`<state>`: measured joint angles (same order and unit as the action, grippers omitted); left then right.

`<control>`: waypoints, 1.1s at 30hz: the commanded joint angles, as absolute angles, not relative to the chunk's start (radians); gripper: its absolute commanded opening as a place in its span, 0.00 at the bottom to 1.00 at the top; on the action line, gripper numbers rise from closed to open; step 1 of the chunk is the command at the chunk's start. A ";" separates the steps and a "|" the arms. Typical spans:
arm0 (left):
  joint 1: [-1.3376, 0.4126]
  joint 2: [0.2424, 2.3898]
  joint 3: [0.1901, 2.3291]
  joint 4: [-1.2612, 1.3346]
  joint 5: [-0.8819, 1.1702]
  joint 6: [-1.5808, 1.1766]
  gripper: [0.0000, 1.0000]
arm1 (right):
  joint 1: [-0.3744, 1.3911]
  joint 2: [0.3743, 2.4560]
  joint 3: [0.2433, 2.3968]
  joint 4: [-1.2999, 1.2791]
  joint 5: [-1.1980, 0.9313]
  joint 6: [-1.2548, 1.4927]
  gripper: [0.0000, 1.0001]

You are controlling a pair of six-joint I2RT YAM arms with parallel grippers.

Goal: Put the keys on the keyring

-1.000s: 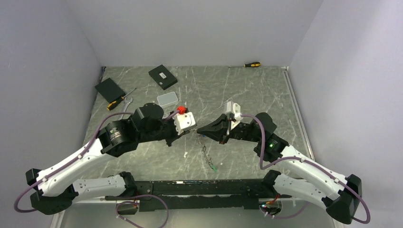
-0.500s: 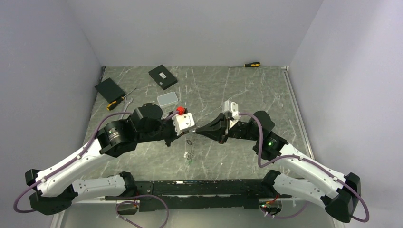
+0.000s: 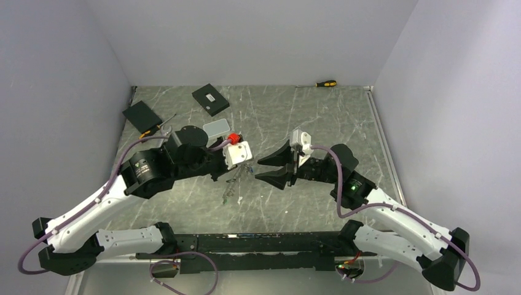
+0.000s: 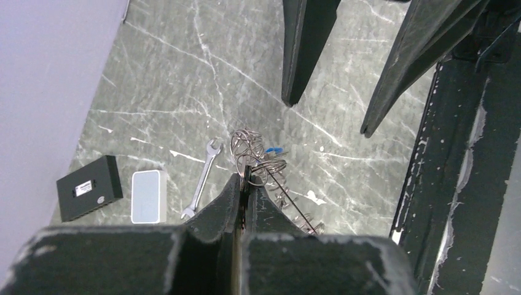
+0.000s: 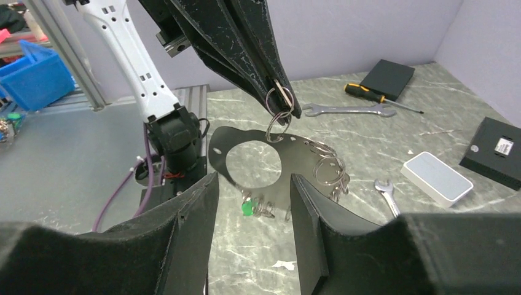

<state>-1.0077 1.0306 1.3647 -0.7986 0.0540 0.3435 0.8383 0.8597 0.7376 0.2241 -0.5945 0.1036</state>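
My left gripper [image 3: 249, 162] is shut on a small ring at the top of the keyring [image 5: 278, 98]. The keyring's dark wire loop [image 5: 246, 138] hangs blurred below it, fringed with silver keys [image 5: 329, 167] and a green tag [image 5: 247, 209]. In the left wrist view the rings and keys [image 4: 255, 150] bunch just past my shut fingertips [image 4: 236, 184], with a blue tag [image 4: 274, 150] among them. My right gripper [image 3: 263, 168] stands open close to the right of the bunch and holds nothing. Its fingers [image 5: 196, 209] straddle the hanging loop from a little way back.
A long silver wrench [image 5: 350, 110], a yellow-handled screwdriver [image 3: 150, 131] and a black box [image 3: 142, 116] lie at the back left. A white case [image 3: 216, 128] and another black box [image 3: 210, 99] sit behind the grippers. A second screwdriver [image 3: 325, 83] lies by the back wall.
My right gripper has opened and let go of the bunch. The keyring and keys have swung left and now dangle from the left gripper alone, which has shifted slightly back.
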 commanded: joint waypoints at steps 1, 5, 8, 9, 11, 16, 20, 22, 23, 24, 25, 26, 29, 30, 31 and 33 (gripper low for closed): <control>-1.005 1.043 1.419 -0.782 0.002 0.425 0.00 | 0.841 0.822 0.745 0.217 -0.553 0.083 0.50; -1.005 1.120 1.453 -0.814 -0.122 0.447 0.00 | 0.841 0.806 0.738 0.182 -0.494 0.074 0.51; -1.005 1.195 1.473 -0.828 -0.213 0.432 0.00 | 0.841 0.783 0.727 0.166 -0.415 0.076 0.51; -1.004 1.217 1.480 -0.827 -0.227 0.429 0.00 | 0.841 0.771 0.721 0.164 -0.383 0.078 0.51; -1.002 1.266 1.500 -0.823 -0.246 0.426 0.00 | 0.841 0.743 0.702 0.165 -0.307 0.087 0.51; -0.971 1.388 1.567 -0.771 -0.242 0.385 0.00 | 0.841 0.658 0.662 0.135 -0.061 0.120 0.51; -0.950 1.523 1.660 -0.742 -0.222 0.360 0.00 | 0.840 0.576 0.648 0.059 0.208 0.163 0.52; -0.938 1.598 1.727 -0.736 -0.231 0.356 0.00 | 0.839 0.525 0.629 0.024 0.323 0.200 0.52; -0.931 1.637 1.766 -0.733 -0.231 0.353 0.00 | 0.839 0.498 0.617 0.013 0.375 0.207 0.52; -0.922 1.675 1.806 -0.731 -0.219 0.347 0.00 | 0.839 0.472 0.606 0.006 0.416 0.220 0.52; -0.909 1.712 1.851 -0.730 -0.199 0.340 0.00 | 0.839 0.447 0.596 0.005 0.447 0.227 0.52; -0.901 1.754 1.897 -0.729 -0.178 0.332 0.00 | 0.839 0.424 0.587 -0.008 0.471 0.231 0.52; -0.884 1.886 2.046 -0.725 -0.139 0.334 0.00 | 0.839 0.364 0.578 -0.043 0.521 0.240 0.52; -0.884 1.933 2.100 -0.729 -0.134 0.337 0.00 | 0.839 0.352 0.579 -0.051 0.530 0.240 0.52; -0.884 1.987 2.159 -0.741 -0.124 0.333 0.00 | 0.839 0.342 0.580 -0.064 0.539 0.240 0.52; -0.883 2.092 2.312 -0.790 -0.090 0.324 0.00 | 0.839 0.326 0.590 -0.088 0.554 0.242 0.52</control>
<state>-0.8841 1.9636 2.0846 -0.7918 -0.1577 0.3481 0.8383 0.3534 0.5797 -0.0380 0.4492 0.2195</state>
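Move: The left hand already holds the keyring's loop, with its metal plate and tags hanging below; the open table it heads for lies some 22 cm ahead, 15 cm right and 30 cm down. Also on the table, the small wrench is about 16 cm ahead of that hand and 5 cm left, the white box 26 cm ahead and 11 cm left. From the empty right hand the loop is roughly 4 cm left, 3 cm ahead and 3 cm above. Forward and to the right, the left hand sweeps the hanging keyring out over the open table, about 20 cm ahead, sinking some 6 cm early on and then running level, its fingers still shut on the loop. The right hand, already free and open, backs off to the right and a little forward, swinging clockwise by nearly 60 degrees. ##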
